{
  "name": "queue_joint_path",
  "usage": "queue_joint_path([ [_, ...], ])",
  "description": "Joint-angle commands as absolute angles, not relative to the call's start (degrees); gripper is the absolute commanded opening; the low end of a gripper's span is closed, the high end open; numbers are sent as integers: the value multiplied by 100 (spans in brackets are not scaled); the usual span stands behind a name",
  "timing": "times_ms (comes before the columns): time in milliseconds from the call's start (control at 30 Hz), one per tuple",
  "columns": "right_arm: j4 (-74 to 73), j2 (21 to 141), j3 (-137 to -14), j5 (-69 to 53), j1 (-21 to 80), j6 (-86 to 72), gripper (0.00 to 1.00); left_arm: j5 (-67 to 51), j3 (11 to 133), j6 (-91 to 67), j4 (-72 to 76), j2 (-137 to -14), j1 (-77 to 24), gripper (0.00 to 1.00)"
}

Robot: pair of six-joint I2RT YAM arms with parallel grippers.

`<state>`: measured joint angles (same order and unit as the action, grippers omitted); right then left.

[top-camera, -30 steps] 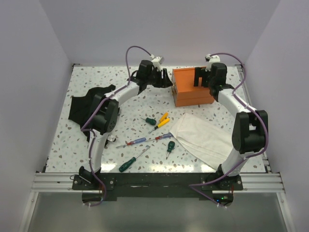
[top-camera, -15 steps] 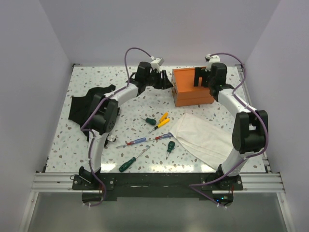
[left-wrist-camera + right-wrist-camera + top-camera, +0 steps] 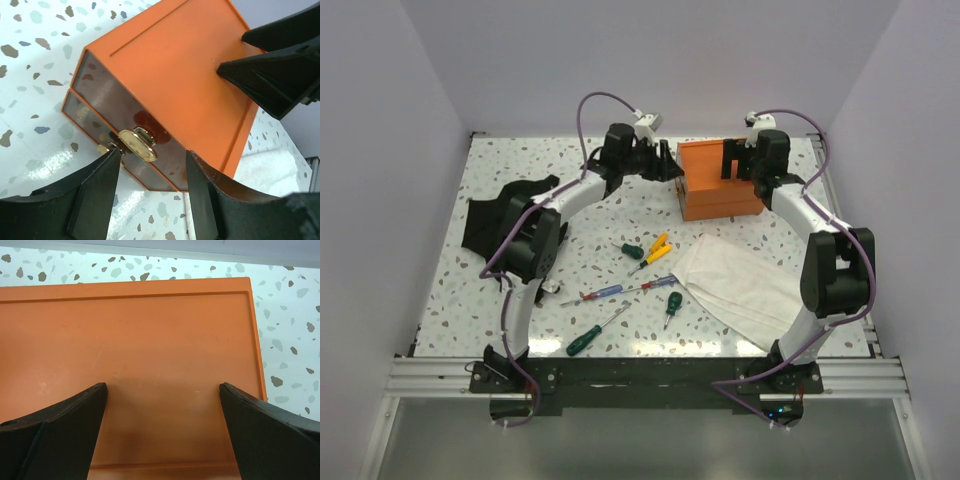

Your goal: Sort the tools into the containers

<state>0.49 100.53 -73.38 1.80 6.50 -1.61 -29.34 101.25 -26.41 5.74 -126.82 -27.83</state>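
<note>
The orange box (image 3: 715, 183) stands at the back of the table, right of centre. In the left wrist view its two grey drawers (image 3: 117, 112) face my left gripper (image 3: 152, 167), each with a gold handle (image 3: 137, 144). The left gripper is open, and the upper handle sits just ahead of its left finger. In the top view the left gripper (image 3: 670, 166) is at the box's left face. My right gripper (image 3: 734, 160) is open over the box's top (image 3: 150, 340), holding nothing. Several screwdrivers lie mid-table: yellow (image 3: 653, 251), red-blue (image 3: 610, 291), green (image 3: 590, 338).
A white cloth (image 3: 740, 285) lies in front of the box, on the right. A black fabric piece (image 3: 492, 215) lies at the left. Two stubby green screwdrivers (image 3: 628, 249) (image 3: 672, 303) lie among the tools. Walls close off the back and both sides.
My left gripper has moved a little to the right, closer to the box's drawer face. The right arm and the tools have not moved.
</note>
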Motion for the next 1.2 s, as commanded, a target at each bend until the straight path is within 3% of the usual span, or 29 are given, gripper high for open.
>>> queue_joint_path([
  [0, -1345, 10538, -6979, -9, 677, -299, 98, -2435, 10204, -2663, 492, -12542, -2786, 60],
  [667, -1397, 10433, -6891, 70, 677, -255, 98, -1540, 10476, -2497, 19, -13078, -2918, 64],
  [867, -1336, 10362, -6820, 97, 677, -237, 98, -687, 10311, -2505, -1054, -12754, -2637, 60],
  [1167, -1433, 10292, -6882, 176, 668, -97, 98, -922, 9292, -2268, -1327, -11831, -1995, 60],
])
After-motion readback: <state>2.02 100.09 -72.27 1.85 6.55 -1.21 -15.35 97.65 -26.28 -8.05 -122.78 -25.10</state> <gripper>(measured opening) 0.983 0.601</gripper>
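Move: The upper drawer's knob is about 4 cm below my left hand and 1 cm ahead of it. The lower drawer's knob sits some 4 cm beneath that one, and the orange box's middle is about 9 cm to the right of the upper knob. The long yellow screwdriver lies roughly 17 cm back and 6 cm left of my hand, down on the table. From my right hand, the upper knob is about 13 cm left, 2 cm back and 5 cm down. I sink my left hand about 4 cm, easing slightly forward, so that the half-open fingers come down around the upper knob. Then, without closing them, I hook a fingertip behind it and draw the drawer left, out of the box, with a quickening pull of about 6 cm, the wrist turning some 15 degrees counter-clockwise and rolling a little. ##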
